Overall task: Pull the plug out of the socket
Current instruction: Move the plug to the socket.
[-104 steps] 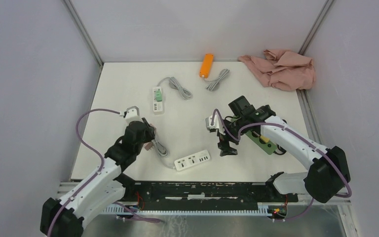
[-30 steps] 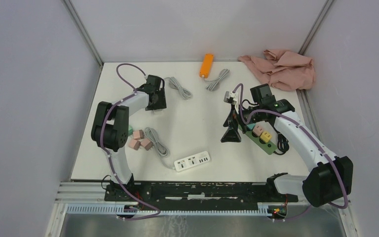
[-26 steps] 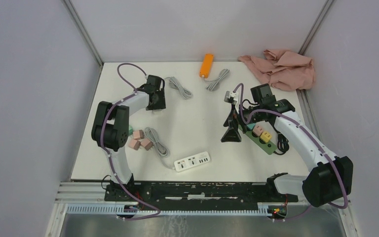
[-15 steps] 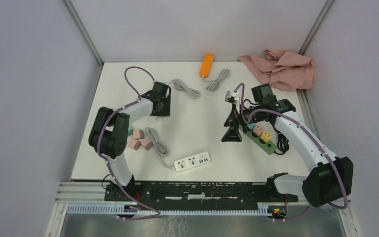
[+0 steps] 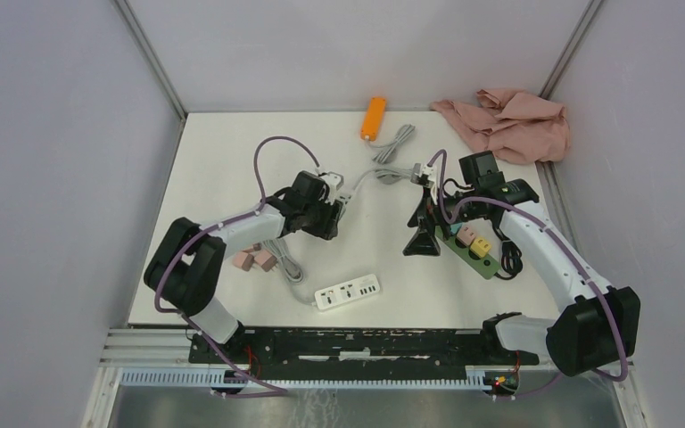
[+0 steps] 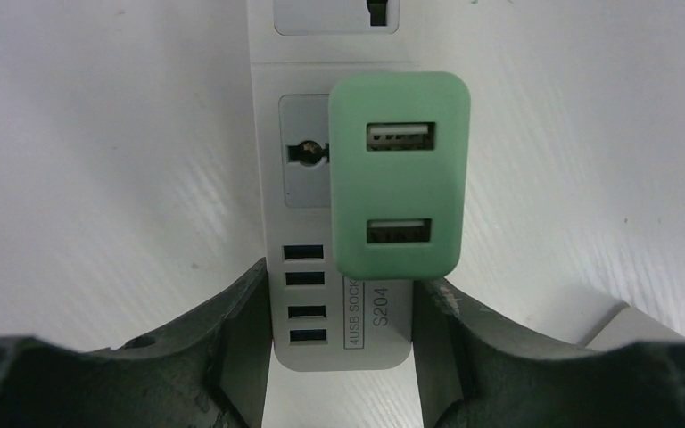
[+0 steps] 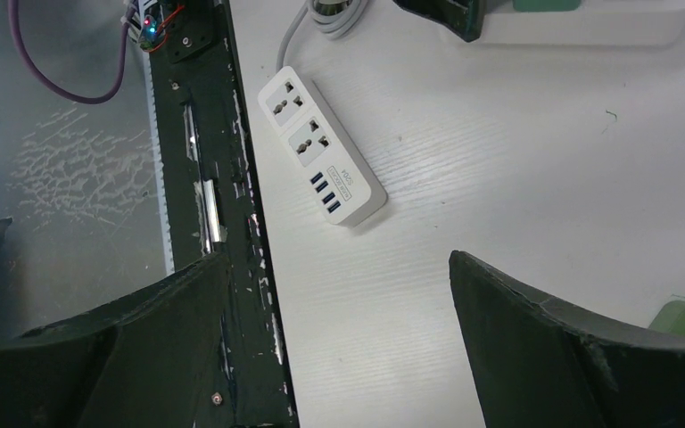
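Note:
A mint-green plug (image 6: pixel 399 174) with two USB ports sits in the white socket strip (image 6: pixel 339 321). My left gripper (image 6: pixel 339 352) is shut on the strip's USB end, one black finger pressed on each long side. The plug lies just beyond the fingertips, not between them. In the top view the left gripper (image 5: pixel 324 217) is near the table's middle and covers most of the strip. My right gripper (image 5: pixel 421 242) hangs open above the table to the right, with nothing between its fingers (image 7: pixel 535 348). The held strip (image 7: pixel 589 27) shows at the top edge of the right wrist view.
A second white strip (image 5: pixel 348 292) lies near the front edge. A green strip (image 5: pixel 474 251) with pink and yellow plugs is beside the right arm. Pink plugs (image 5: pixel 251 259) and a grey cable (image 5: pixel 285 265) lie left. An orange strip (image 5: pixel 373 117) and pink cloth (image 5: pixel 508 123) lie at the back.
The left gripper closed on the white strip at the back left and carried it toward the table's middle, its grey cable trailing. The right gripper stayed open and almost still.

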Action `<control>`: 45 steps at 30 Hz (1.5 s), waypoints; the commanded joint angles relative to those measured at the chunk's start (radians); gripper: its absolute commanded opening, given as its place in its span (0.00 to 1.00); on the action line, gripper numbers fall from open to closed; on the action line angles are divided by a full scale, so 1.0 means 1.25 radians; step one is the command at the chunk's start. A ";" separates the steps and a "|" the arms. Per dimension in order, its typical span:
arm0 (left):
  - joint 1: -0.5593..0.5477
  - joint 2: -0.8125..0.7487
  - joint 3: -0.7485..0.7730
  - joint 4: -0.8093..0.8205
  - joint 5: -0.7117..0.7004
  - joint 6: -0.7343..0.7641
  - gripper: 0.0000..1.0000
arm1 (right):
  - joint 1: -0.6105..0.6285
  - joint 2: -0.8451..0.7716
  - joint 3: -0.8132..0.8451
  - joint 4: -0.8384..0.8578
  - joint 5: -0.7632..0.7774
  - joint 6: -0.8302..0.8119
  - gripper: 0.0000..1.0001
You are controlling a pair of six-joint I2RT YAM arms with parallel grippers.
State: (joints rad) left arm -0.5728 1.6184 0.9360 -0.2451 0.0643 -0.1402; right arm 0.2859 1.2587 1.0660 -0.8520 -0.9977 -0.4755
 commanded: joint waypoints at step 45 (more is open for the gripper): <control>-0.122 -0.538 -0.670 0.886 0.075 -0.009 1.00 | 0.141 0.346 0.335 -0.276 0.152 -0.949 0.94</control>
State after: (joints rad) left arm -0.7223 0.9398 0.1280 0.6441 0.1524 -0.1390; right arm 0.3820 1.6211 1.3808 -1.2331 -0.9161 -1.6226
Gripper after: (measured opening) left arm 0.994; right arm 0.961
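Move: The left fingers already grip the USB end of the white socket strip; its green plug sits about 5 cm ahead, 2 cm right and slightly above them. The clear patch for the strip's middle is some 8 cm to the right, level fore-and-aft, 4 cm down. The empty white strip lies about 14 cm back and 6 cm right of the left hand. From the right hand, the green plug is about 17 cm left, 12 cm ahead and 14 cm below; the green strip is roughly 16 cm right, 5 cm ahead. Keeping its pinch on the strip's end, the left hand carries it right and back about 7 cm and slightly down onto the table, turning it some 25 degrees clockwise, then opens, comes free upward and draws back and left, fingertips tilting up. Late on, the open right hand, after easing back slightly, swings forward and left with some sinking towards the plug, turning counter-clockwise. ##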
